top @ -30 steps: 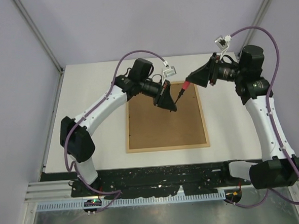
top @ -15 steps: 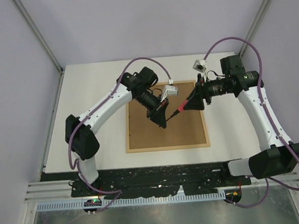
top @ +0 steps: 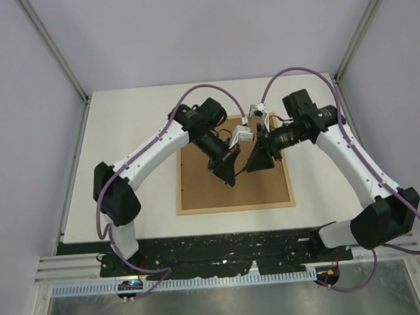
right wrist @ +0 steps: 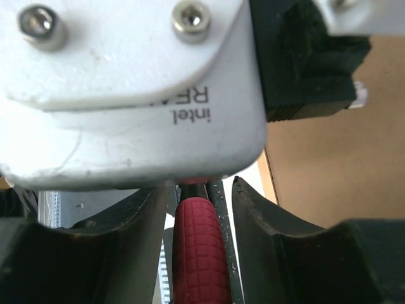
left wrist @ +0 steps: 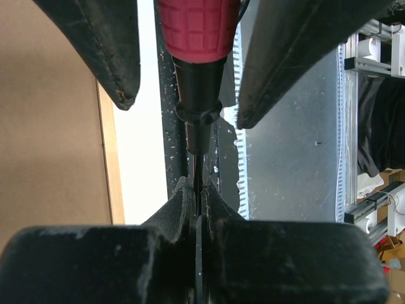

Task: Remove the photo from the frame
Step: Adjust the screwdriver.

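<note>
The frame [top: 234,208] lies flat with its brown back [top: 208,190] up, so the photo is hidden. Both grippers meet above its middle. My left gripper [left wrist: 198,187] is shut on the thin metal shaft of a red-handled screwdriver [left wrist: 197,28], and shows in the top view as left gripper [top: 230,176]. My right gripper [right wrist: 201,190] stands open around the screwdriver's red handle [right wrist: 199,253]. Its fingers [left wrist: 107,44] flank the handle with a gap showing on each side. In the top view the right gripper [top: 253,166] faces the left one tip to tip.
The left wrist's white camera housing [right wrist: 126,82] hangs close above the right gripper. The frame's light wood strip [left wrist: 109,158] and the white table [top: 132,169] run beside it. Black base rails [top: 222,246] line the near edge.
Both grippers have moved toward the frame's near edge, with the screwdriver. The right arm swung left and its fingers now reach along the red handle.
</note>
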Robot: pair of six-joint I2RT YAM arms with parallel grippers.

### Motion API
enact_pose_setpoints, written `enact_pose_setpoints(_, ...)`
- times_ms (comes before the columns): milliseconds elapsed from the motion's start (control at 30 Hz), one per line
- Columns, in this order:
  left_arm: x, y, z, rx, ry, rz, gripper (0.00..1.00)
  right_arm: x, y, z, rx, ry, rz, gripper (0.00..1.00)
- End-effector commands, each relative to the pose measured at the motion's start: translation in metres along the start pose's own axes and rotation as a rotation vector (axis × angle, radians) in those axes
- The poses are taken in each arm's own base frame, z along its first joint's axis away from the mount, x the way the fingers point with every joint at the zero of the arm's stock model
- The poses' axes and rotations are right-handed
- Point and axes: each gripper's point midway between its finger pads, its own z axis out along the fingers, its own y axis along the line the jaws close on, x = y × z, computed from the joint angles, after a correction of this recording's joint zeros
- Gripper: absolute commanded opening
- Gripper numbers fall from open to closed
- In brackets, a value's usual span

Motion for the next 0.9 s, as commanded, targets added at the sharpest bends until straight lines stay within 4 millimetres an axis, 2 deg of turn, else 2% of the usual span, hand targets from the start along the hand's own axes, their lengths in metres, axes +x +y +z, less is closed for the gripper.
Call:
enact_pose_setpoints(0,-0.013,-0.009,-0.004,0.008,-0.045,0.054,0.00,-0.008,0.011,0.002,-0.044,-0.033,-0.043,0.48)
enact_pose_setpoints(67,-0.013,-0.009,-0.003,0.010,-0.045,0.055,0.00,-0.007,0.011,0.003,-0.051,-0.033,-0.040,0.45)
enact_pose_setpoints(133,-0.013,-0.009,-0.004,0.011,-0.045,0.053,0.00,-0.007,0.011,0.003,-0.057,-0.039,-0.035,0.36)
enact_pose_setpoints(233,-0.013,-0.008,-0.003,0.012,-0.047,0.054,0.00,-0.007,0.015,0.005,-0.085,-0.047,-0.017,0.35)
enact_pose_setpoints(400,-0.012,-0.007,-0.003,0.001,-0.048,0.060,0.00,-0.008,0.020,0.008,-0.138,-0.063,0.018,0.11)
enact_pose_setpoints(467,-0.011,-0.007,-0.003,0.002,-0.047,0.059,0.00,-0.009,0.022,0.008,-0.165,-0.070,0.032,0.08)
enact_pose_setpoints(567,-0.010,-0.008,-0.005,-0.004,-0.046,0.062,0.00,-0.008,0.024,0.009,-0.181,-0.075,0.047,0.09)
enact_pose_setpoints(600,-0.009,-0.007,-0.004,-0.006,-0.044,0.061,0.00,-0.008,0.022,0.010,-0.178,-0.075,0.052,0.17)
enact_pose_setpoints(667,-0.009,-0.009,-0.005,-0.007,-0.045,0.064,0.00,-0.010,0.022,0.009,-0.181,-0.077,0.060,0.25)
enact_pose_setpoints(733,-0.009,-0.008,-0.006,-0.010,-0.045,0.067,0.00,-0.012,0.023,0.009,-0.193,-0.084,0.062,0.26)
enact_pose_setpoints(800,-0.009,-0.009,-0.006,-0.007,-0.046,0.068,0.00,-0.015,0.024,0.009,-0.198,-0.093,0.069,0.24)
enact_pose_setpoints(867,-0.008,-0.009,-0.005,-0.006,-0.044,0.064,0.00,-0.015,0.025,0.009,-0.201,-0.102,0.066,0.09)
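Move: The red screwdriver handle already lies between the right hand's open fingers, its middle within about 1 cm of that hand's point, with the shaft running towards the left hand. From the left hand, which holds the blade end, the handle is some 7 cm to the right, 3 cm ahead and 4 cm higher. The frame lies about 20 cm below; from the right hand its near bar is roughly 13 cm back and 5 cm left, its right bar 13 cm right and 1 cm ahead. Edging only about 1 cm to the left, towards the left hand, the right hand closes its half-open fingers onto both sides of the red handle and pinches it just behind the black collar, while its wrist tilts slightly, under 10 degrees. The left hand stays almost in place and keeps its shut grip on the blade end. ##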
